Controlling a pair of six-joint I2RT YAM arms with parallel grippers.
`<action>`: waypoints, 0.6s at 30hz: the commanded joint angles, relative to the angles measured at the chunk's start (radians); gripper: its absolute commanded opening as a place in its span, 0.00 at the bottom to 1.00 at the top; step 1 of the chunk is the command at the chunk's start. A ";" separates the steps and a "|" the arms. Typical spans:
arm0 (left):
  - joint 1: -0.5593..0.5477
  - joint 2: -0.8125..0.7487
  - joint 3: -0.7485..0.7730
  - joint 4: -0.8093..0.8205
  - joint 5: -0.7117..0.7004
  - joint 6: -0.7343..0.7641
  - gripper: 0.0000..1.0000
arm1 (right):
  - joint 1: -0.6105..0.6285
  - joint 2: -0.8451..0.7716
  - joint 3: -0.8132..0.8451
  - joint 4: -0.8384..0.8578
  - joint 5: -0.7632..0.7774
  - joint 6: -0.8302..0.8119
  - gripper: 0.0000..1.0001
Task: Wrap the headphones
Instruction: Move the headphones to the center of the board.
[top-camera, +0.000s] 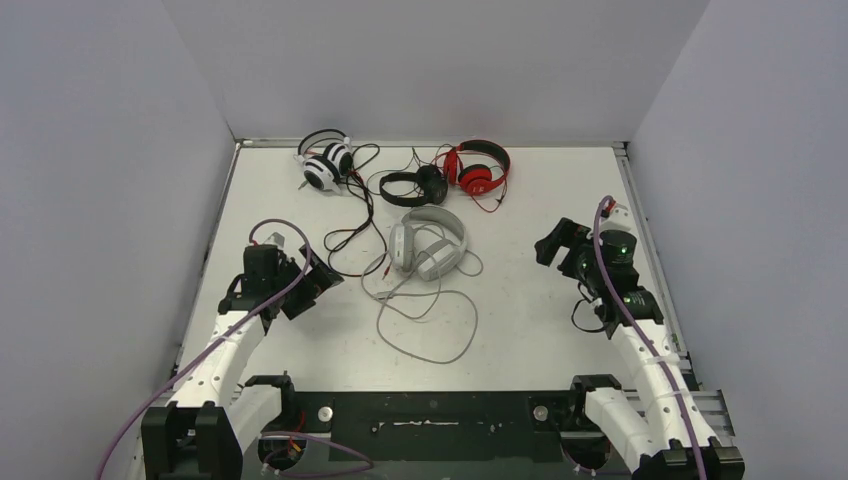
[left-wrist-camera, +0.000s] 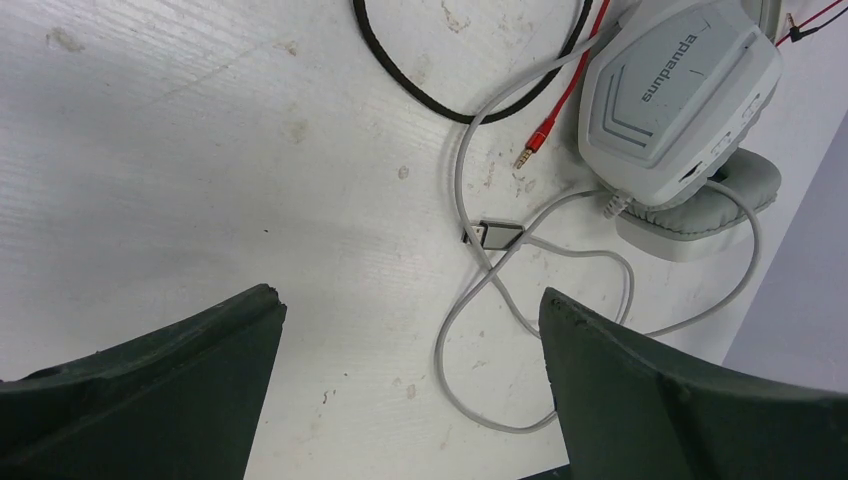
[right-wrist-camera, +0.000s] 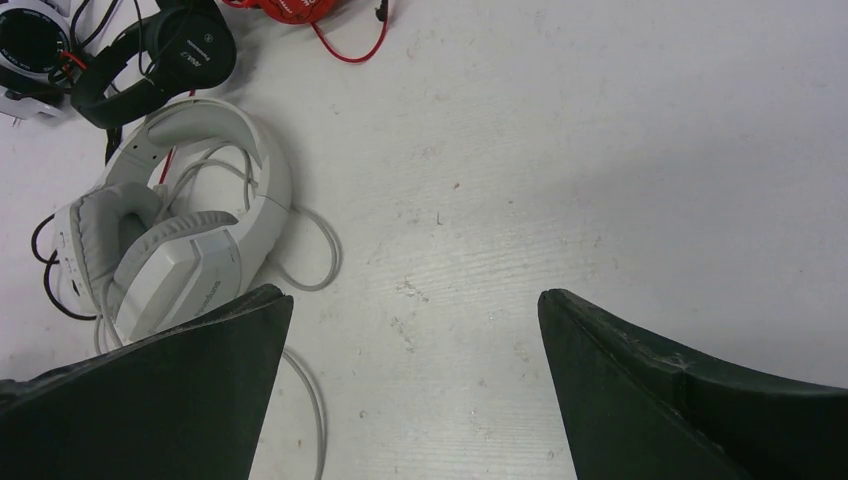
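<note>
The light grey headphones (top-camera: 428, 243) lie mid-table, their grey cable (top-camera: 430, 325) loose in loops toward me. In the left wrist view one grey earcup (left-wrist-camera: 680, 90) lies at upper right, with the cable's USB plug (left-wrist-camera: 497, 234) and a red jack plug (left-wrist-camera: 535, 142) nearby. The white-and-black headphones (top-camera: 325, 160), all black headphones (top-camera: 415, 186) and red headphones (top-camera: 478, 167) lie at the back, cables tangled. My left gripper (top-camera: 322, 283) is open and empty, left of the grey cable. My right gripper (top-camera: 552, 243) is open and empty, right of the grey headphones (right-wrist-camera: 180, 230).
Grey walls close in the table on three sides. A thin black cable (left-wrist-camera: 440, 95) and a red cable (top-camera: 350, 240) trail over the table between the back headphones and my left gripper. The table edge rail (top-camera: 640, 210) runs close by my right arm.
</note>
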 joint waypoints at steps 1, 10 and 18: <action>-0.001 0.008 0.067 0.023 0.006 0.029 0.97 | 0.000 0.026 0.010 0.040 -0.002 0.018 1.00; 0.007 -0.007 0.129 0.013 -0.027 0.075 0.97 | 0.082 0.123 0.044 0.076 0.046 0.057 1.00; 0.008 -0.005 0.234 -0.104 -0.155 0.119 0.97 | 0.439 0.330 0.172 0.094 0.375 0.151 1.00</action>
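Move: The white headphones lie about 9 cm ahead of the right gripper, 20 cm to its left and 14 cm below. From the left gripper they are roughly 13 cm ahead, 20 cm to the right and 5 cm down; the black cable loop is 13 cm ahead and 5 cm right. Black headphones sit 13 cm beyond the white ones and 3 cm left of them; the grey cable spreads 16 cm nearer than the white ones. Sink the right gripper about 3 cm, then sweep it some 7 cm left towards the white headphones, fingers wide open, tipping them slightly further down and turning a little counter-clockwise. Meanwhile raise the open left gripper about 5 cm while easing it 3 cm forward, tilting its fingers slightly up and touching nothing. ##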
